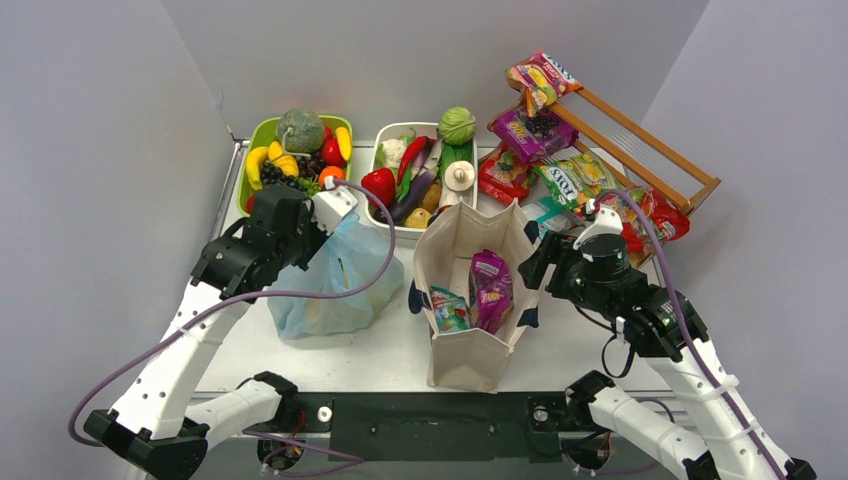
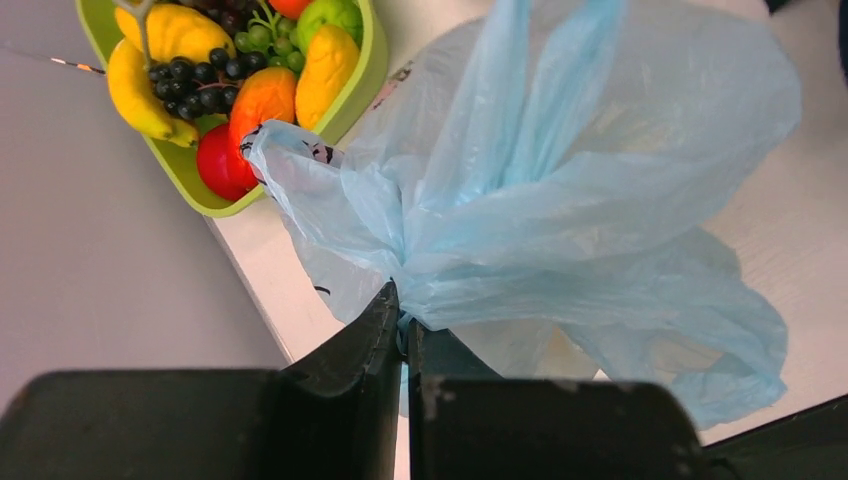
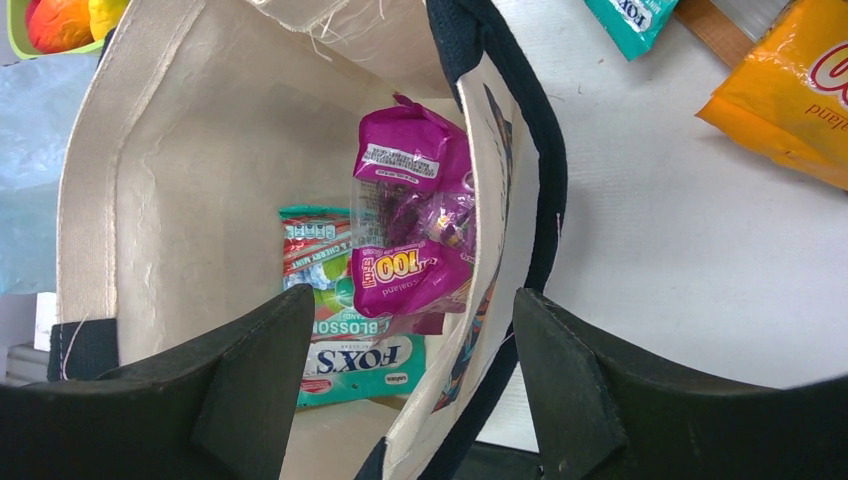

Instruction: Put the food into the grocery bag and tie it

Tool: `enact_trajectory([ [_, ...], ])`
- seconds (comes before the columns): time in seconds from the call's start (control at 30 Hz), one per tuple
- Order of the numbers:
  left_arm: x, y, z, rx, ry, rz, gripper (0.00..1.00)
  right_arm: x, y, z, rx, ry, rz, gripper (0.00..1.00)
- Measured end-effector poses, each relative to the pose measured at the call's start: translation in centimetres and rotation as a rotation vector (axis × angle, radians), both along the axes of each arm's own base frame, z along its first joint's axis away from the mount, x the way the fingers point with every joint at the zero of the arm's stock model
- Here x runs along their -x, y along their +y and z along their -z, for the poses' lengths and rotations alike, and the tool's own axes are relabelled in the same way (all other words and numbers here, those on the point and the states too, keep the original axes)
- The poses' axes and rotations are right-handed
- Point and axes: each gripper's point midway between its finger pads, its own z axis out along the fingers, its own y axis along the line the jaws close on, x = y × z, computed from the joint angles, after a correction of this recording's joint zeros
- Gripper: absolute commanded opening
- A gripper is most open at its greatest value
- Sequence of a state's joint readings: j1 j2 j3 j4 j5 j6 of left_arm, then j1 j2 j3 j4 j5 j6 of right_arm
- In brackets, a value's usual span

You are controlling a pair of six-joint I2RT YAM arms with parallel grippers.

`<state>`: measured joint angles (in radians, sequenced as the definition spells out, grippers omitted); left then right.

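The light-blue grocery bag (image 1: 335, 285) is held up left of centre. My left gripper (image 1: 325, 215) is shut on its gathered top, and in the left wrist view the jaws (image 2: 405, 335) pinch bunched plastic of the bag (image 2: 600, 200). Toy fruits (image 1: 295, 150) fill a green tray, and toy vegetables (image 1: 420, 175) a white tray. Snack packets (image 1: 545, 130) lie on a wooden rack. My right gripper (image 1: 535, 265) is open, its fingers (image 3: 250, 380) astride the right wall of a beige tote (image 3: 150, 200).
The beige canvas tote (image 1: 465, 360) stands at centre front and holds a purple packet (image 3: 410, 230) and a green packet (image 3: 345, 335). The green tray's rim (image 2: 200, 190) is just behind the blue bag. The wooden rack (image 1: 690, 180) is at the back right.
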<state>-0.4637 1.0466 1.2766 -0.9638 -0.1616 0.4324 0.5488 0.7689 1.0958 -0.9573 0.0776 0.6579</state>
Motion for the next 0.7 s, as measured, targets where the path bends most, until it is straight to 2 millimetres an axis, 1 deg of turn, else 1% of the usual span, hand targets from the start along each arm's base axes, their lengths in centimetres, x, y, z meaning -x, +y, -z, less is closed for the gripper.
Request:
enact_trajectory([
  [0.17, -0.3, -0.2, -3.1, 0.137, -0.053, -0.125, 0.00, 0.0, 0.2, -0.1, -0.013, 0.002, 0.000, 0.68],
  [0.33, -0.5, 0.0, -5.4, 0.263, -0.046, -0.302, 0.00, -0.1, 0.4, -0.2, -0.026, -0.001, -0.001, 0.68],
  [0.53, -1.3, -0.2, -6.5, 0.373, -0.018, -0.483, 0.00, -0.2, 0.6, -0.4, -0.043, -0.004, 0.002, 0.68],
  [0.7, -1.1, -0.8, -7.1, 0.506, -0.014, -0.565, 0.00, -0.1, 0.7, -0.5, -0.049, -0.003, 0.003, 0.68],
])
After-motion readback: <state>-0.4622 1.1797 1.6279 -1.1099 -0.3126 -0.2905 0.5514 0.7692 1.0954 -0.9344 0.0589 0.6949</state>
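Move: The canvas bag, still standing with its mouth open, is roughly 29 cm to the right of the left hand, 6 cm nearer the bases and some 14 cm lower. The blue plastic bag's body hangs beneath the left fingers, about 5 cm to the right and 11 cm down. The green fruit basket lies about 24 cm ahead and 4 cm left of that hand. From the right hand, the canvas bag's middle is about 10 cm left, level fore and aft, and some 13 cm below. The blue plastic bag is drawn up by its gathered neck, which the left fingers keep pinched shut: the left hand rises about 7 cm, fast at first and then easing, with hardly any travel sideways. As it goes up, the wrist rolls some 45 degrees about the line of its fingers, counter-clockwise from above, carrying the bag round with it. ##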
